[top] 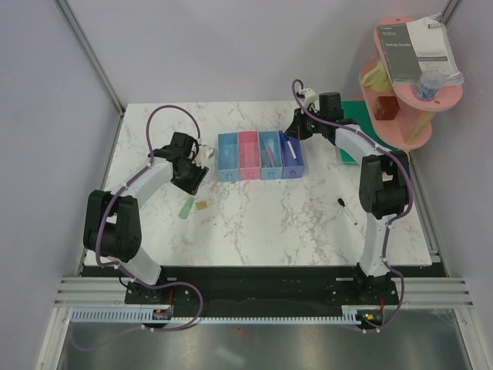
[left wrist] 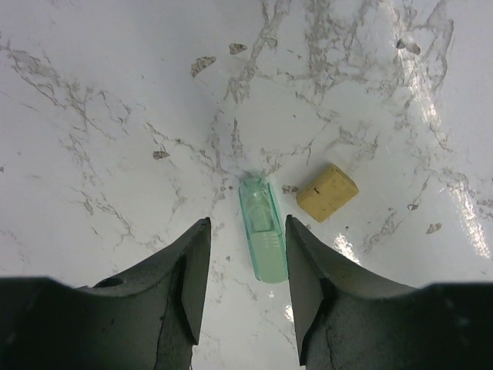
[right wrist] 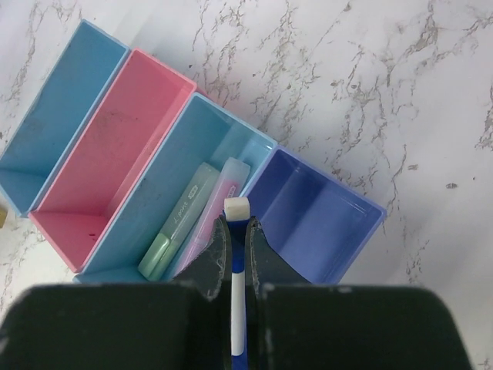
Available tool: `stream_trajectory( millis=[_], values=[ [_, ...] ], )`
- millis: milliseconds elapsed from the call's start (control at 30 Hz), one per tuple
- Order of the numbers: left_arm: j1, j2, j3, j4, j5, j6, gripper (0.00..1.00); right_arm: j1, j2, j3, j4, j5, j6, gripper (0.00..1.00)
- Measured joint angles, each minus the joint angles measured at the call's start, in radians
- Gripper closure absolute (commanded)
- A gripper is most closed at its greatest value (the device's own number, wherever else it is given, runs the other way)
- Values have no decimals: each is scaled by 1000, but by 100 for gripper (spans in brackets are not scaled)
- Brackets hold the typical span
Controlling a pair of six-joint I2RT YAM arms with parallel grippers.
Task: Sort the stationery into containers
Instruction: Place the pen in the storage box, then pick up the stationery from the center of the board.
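Four joined bins [top: 259, 156] stand mid-table: light blue, pink, light blue, dark blue. In the right wrist view the third bin [right wrist: 146, 231] holds a green marker [right wrist: 182, 220] and a pink marker [right wrist: 215, 204]. My right gripper [right wrist: 236, 231] is shut on a white and blue pen [right wrist: 237, 289] with a white end cap, over the dark blue bin [right wrist: 323, 223]. My left gripper [left wrist: 246, 231] is open above a pastel green marker [left wrist: 263, 239], which lies partly between the fingers. A tan block [left wrist: 326, 191] lies beside it. A white pen [top: 347, 210] with a black cap lies at the right.
A pink tiered shelf [top: 408, 85] with a spiral-bound booklet [top: 422, 48] stands at the back right. A green mat [top: 360, 123] lies behind the right arm. The first light blue bin [right wrist: 54, 123] and the pink bin [right wrist: 115, 146] show nothing inside.
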Motion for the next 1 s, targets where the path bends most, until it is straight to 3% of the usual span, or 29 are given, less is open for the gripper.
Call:
stream_trajectory(
  millis=[100, 133, 233, 433, 667, 1000],
  values=[
    [-3, -8, -26, 2, 11, 34, 50, -1, 2, 0, 5, 0, 0, 89],
    [-6, -8, -35, 4, 15, 45, 50, 0, 2, 0, 10, 0, 0, 76],
    [-18, -8, -62, 13, 19, 75, 50, 0, 2, -9, 20, 0, -4, 57],
    [-60, -8, -115, 47, 23, 130, 50, 0, -1, -32, 7, 10, -37, 38],
    [-97, -3, -138, 85, 37, 164, 50, 0, -106, -34, -100, 58, -117, 35],
    [-130, 30, -174, 132, 55, 201, 52, -14, -414, -158, -276, 232, -342, 27]
  ],
)
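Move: The right hand still pinches the pen over the storage box; the dark blue bin's middle is about 4 cm back, 1 cm right and 4 cm below it. Of that bin's middle, the filled light-blue bin is 8 cm left and the pink bin 16 cm left, both level with it. From the left hand, the yellow block lies some 4 cm back, 5 cm right and 8 cm down, with the green stick about 6 cm left of the block and 1 cm nearer the base. The right fingers let go of the pen in the dark blue bin after a small dip, opening wide, and the hand then lifts about 8 cm while drawing back and right, clear of the box. Meanwhile the half-open left hand sinks about 5 cm towards the yellow block, going back and then also right, and turns some 20 degrees clockwise to bring the block between its fingertips, no touch seen. ##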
